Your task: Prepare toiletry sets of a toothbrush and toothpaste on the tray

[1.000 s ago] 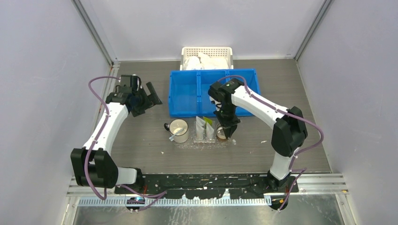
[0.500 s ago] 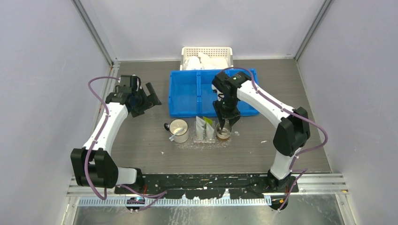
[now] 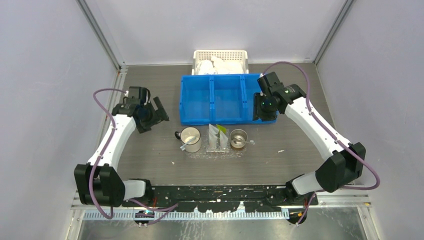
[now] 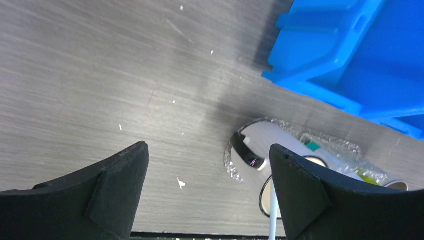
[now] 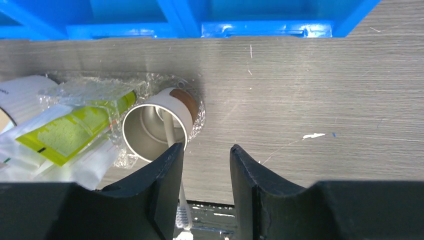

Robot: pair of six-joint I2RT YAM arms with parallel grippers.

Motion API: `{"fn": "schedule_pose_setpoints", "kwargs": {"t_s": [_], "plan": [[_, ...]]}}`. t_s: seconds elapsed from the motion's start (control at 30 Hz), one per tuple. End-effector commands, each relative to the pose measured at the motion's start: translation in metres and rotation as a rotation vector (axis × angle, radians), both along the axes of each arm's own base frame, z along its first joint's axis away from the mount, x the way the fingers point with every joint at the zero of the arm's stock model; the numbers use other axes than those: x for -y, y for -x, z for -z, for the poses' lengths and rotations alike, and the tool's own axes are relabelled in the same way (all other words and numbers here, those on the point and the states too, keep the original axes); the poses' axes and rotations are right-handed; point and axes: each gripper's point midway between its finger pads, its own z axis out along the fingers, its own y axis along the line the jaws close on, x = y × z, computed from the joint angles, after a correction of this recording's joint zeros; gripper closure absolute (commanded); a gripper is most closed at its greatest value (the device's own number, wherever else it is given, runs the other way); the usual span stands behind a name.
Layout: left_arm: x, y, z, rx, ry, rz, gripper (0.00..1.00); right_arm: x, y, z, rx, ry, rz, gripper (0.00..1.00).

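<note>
The clear tray (image 3: 214, 154) lies in front of the blue bin and holds three cups. A white toothbrush (image 3: 186, 146) leans in the white mug (image 3: 190, 138). Toothpaste tubes (image 3: 218, 134), one green-yellow (image 5: 75, 127), stand in the middle cup. Another toothbrush (image 5: 170, 131) rests in the metal cup (image 3: 238, 138), its head pointing out over the rim. My right gripper (image 3: 260, 107) hovers by the bin's right end, open, nothing between its fingers (image 5: 172, 165). My left gripper (image 3: 156, 112) is open left of the bin, well apart from the mug (image 4: 272, 142).
The blue three-compartment bin (image 3: 226, 98) stands behind the tray. A white perforated basket (image 3: 220, 59) with white items sits against the back wall. Small white scraps (image 5: 314, 135) dot the grey table. Side walls close in left and right.
My right gripper opened, left the toothbrush in the metal cup, and pulled back and right to the bin's right end. The left gripper shifted slightly forward.
</note>
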Motion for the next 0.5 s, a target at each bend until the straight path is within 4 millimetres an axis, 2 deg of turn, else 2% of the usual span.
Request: {"fn": "schedule_pose_setpoints", "kwargs": {"t_s": [0.0,0.1,0.17,0.27,0.47], "plan": [[0.009,0.019,0.004,-0.009,0.066,0.007,0.11,-0.002,-0.014,-0.004,0.078,-0.055,0.037,0.55],[0.026,0.023,0.013,-0.043,0.155,0.027,0.17,-0.004,-0.010,0.000,0.077,-0.076,0.029,0.55],[0.036,0.024,0.017,-0.044,0.202,0.042,0.26,-0.003,-0.009,0.001,0.077,-0.081,0.025,0.55],[0.044,0.026,0.023,-0.057,0.216,0.042,0.34,0.000,-0.007,-0.001,0.082,-0.080,0.021,0.55],[0.048,0.025,0.041,-0.097,0.203,0.039,0.36,0.023,-0.014,0.001,0.095,-0.006,0.073,0.55]]}}
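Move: Some 12 cm to the right of the left hand, about 2 cm back and 10 cm below it, stands the white mug with a toothbrush leaning in it, its handle facing the hand. The toothpaste tubes stand about 12 cm to the right of the mug and 1 cm farther out; the blue bin's left compartment lies roughly 15 cm ahead of the left hand and 15 cm to its right. From the right hand, the mug is about 28 cm left, 3 cm back and 14 cm below. Coming back, right and down by about 4 cm each, the empty left hand closes in on the mug's handle side, drawing back first and then swinging right as it sinks. Its wide-open fingers narrow by about a third, while the wrist rolls its left side down some 10 degrees and tips the fingers slightly steeper. No touch on the handle can be made out. The empty right hand settles roughly 2 cm lower. ##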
